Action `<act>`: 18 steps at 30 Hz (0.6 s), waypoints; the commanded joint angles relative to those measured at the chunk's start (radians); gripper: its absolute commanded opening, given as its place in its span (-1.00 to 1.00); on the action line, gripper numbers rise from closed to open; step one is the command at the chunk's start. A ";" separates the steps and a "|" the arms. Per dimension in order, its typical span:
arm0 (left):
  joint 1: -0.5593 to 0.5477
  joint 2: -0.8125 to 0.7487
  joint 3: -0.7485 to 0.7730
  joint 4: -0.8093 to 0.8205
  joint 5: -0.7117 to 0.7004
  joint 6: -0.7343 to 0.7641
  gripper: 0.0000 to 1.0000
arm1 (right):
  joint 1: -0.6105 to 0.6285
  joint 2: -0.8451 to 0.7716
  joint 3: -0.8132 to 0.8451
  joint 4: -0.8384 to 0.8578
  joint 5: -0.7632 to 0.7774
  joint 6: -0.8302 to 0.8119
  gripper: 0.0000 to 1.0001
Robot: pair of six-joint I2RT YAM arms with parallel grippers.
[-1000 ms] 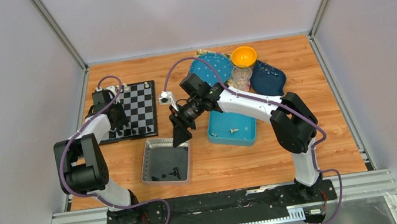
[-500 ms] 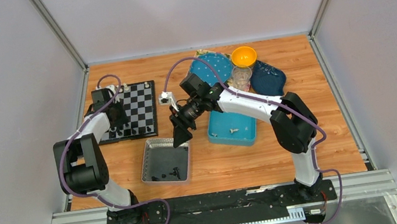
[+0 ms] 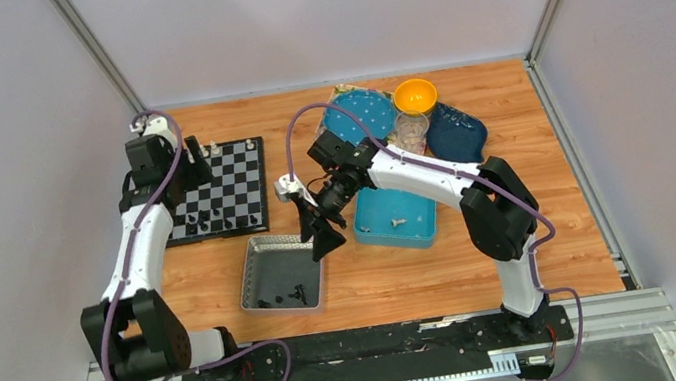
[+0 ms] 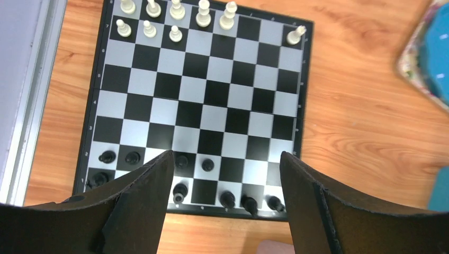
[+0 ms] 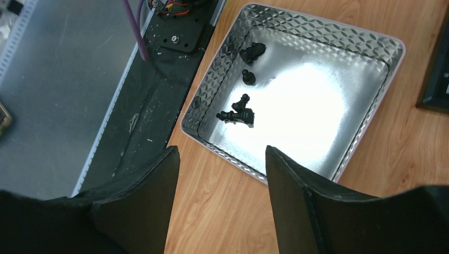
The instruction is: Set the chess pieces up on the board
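The checkered board (image 3: 230, 181) lies at the far left. In the left wrist view the board (image 4: 198, 106) has cream-white chessmen (image 4: 177, 10) on its far rows and black chessmen (image 4: 227, 199) on its near rows. My left gripper (image 3: 191, 156) (image 4: 226, 154) is open and empty, held above the board's black side. My right gripper (image 3: 319, 238) (image 5: 221, 149) is open and empty, above the right rim of the silver tray (image 3: 249, 264). Several black chessmen (image 5: 238, 112) (image 3: 295, 293) lie loose in that tray (image 5: 317, 106).
A blue square tray (image 3: 371, 234) with one small pale piece (image 3: 397, 221) sits right of the silver tray. At the back stand a teal plate (image 3: 355, 115), a clear cup (image 3: 412, 129), an orange bowl (image 3: 415, 95) and a dark blue cloth (image 3: 455, 133).
My left arm has stretched out and its gripper has risen from the board's near-left side toward the far-left corner. My right gripper has turned and shifted slightly right and nearer, over the silver tray's rim.
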 commanded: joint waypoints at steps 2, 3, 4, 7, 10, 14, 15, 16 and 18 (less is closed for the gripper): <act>0.073 -0.189 -0.089 -0.013 0.118 -0.135 0.63 | 0.045 0.075 0.159 -0.320 -0.017 -0.545 0.28; 0.084 -0.214 -0.101 -0.020 0.137 -0.158 0.63 | 0.052 0.090 0.179 -0.379 -0.003 -0.572 0.28; 0.095 -0.257 -0.123 -0.029 0.154 -0.165 0.63 | 0.066 0.115 0.198 -0.394 0.003 -0.582 0.28; 0.096 -0.341 -0.152 -0.101 0.159 -0.167 0.63 | 0.092 0.133 0.210 -0.375 0.034 -0.590 0.28; 0.096 -0.432 -0.190 -0.147 0.157 -0.184 0.62 | 0.118 0.148 0.209 -0.345 0.072 -0.592 0.28; 0.096 -0.536 -0.255 -0.204 0.146 -0.219 0.61 | 0.144 0.191 0.239 -0.329 0.107 -0.593 0.26; 0.095 -0.553 -0.266 -0.218 0.142 -0.225 0.61 | 0.151 0.201 0.262 -0.325 0.115 -0.586 0.24; 0.096 -0.587 -0.282 -0.246 0.136 -0.225 0.61 | 0.157 0.210 0.273 -0.319 0.118 -0.558 0.23; 0.096 -0.611 -0.293 -0.273 0.126 -0.219 0.61 | 0.161 0.234 0.290 -0.296 0.121 -0.529 0.18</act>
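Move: The black king lying in the metal tray, the likely target, is about 5 cm back and 5 cm left of the right hand, some 11 cm below. At that depth too, the standing black pawn is about 5 cm back and 9 cm left, the black knight about 6 cm back and 12 cm left; the tray's middle is 1 cm ahead and 8 cm left. From the left hand the king lies roughly 26 cm back, 21 cm right and 13 cm below. Towards the lying king in the tray, the right hand sinks about 5 cm while drawing back 4 cm and edging left, turning some 20 degrees counter-clockwise and tipping its fingers a little more steeply down, open and touching nothing. The left hand, empty and open, pulls back about 12 cm from over the chessboard, climbing a few centimetres. ##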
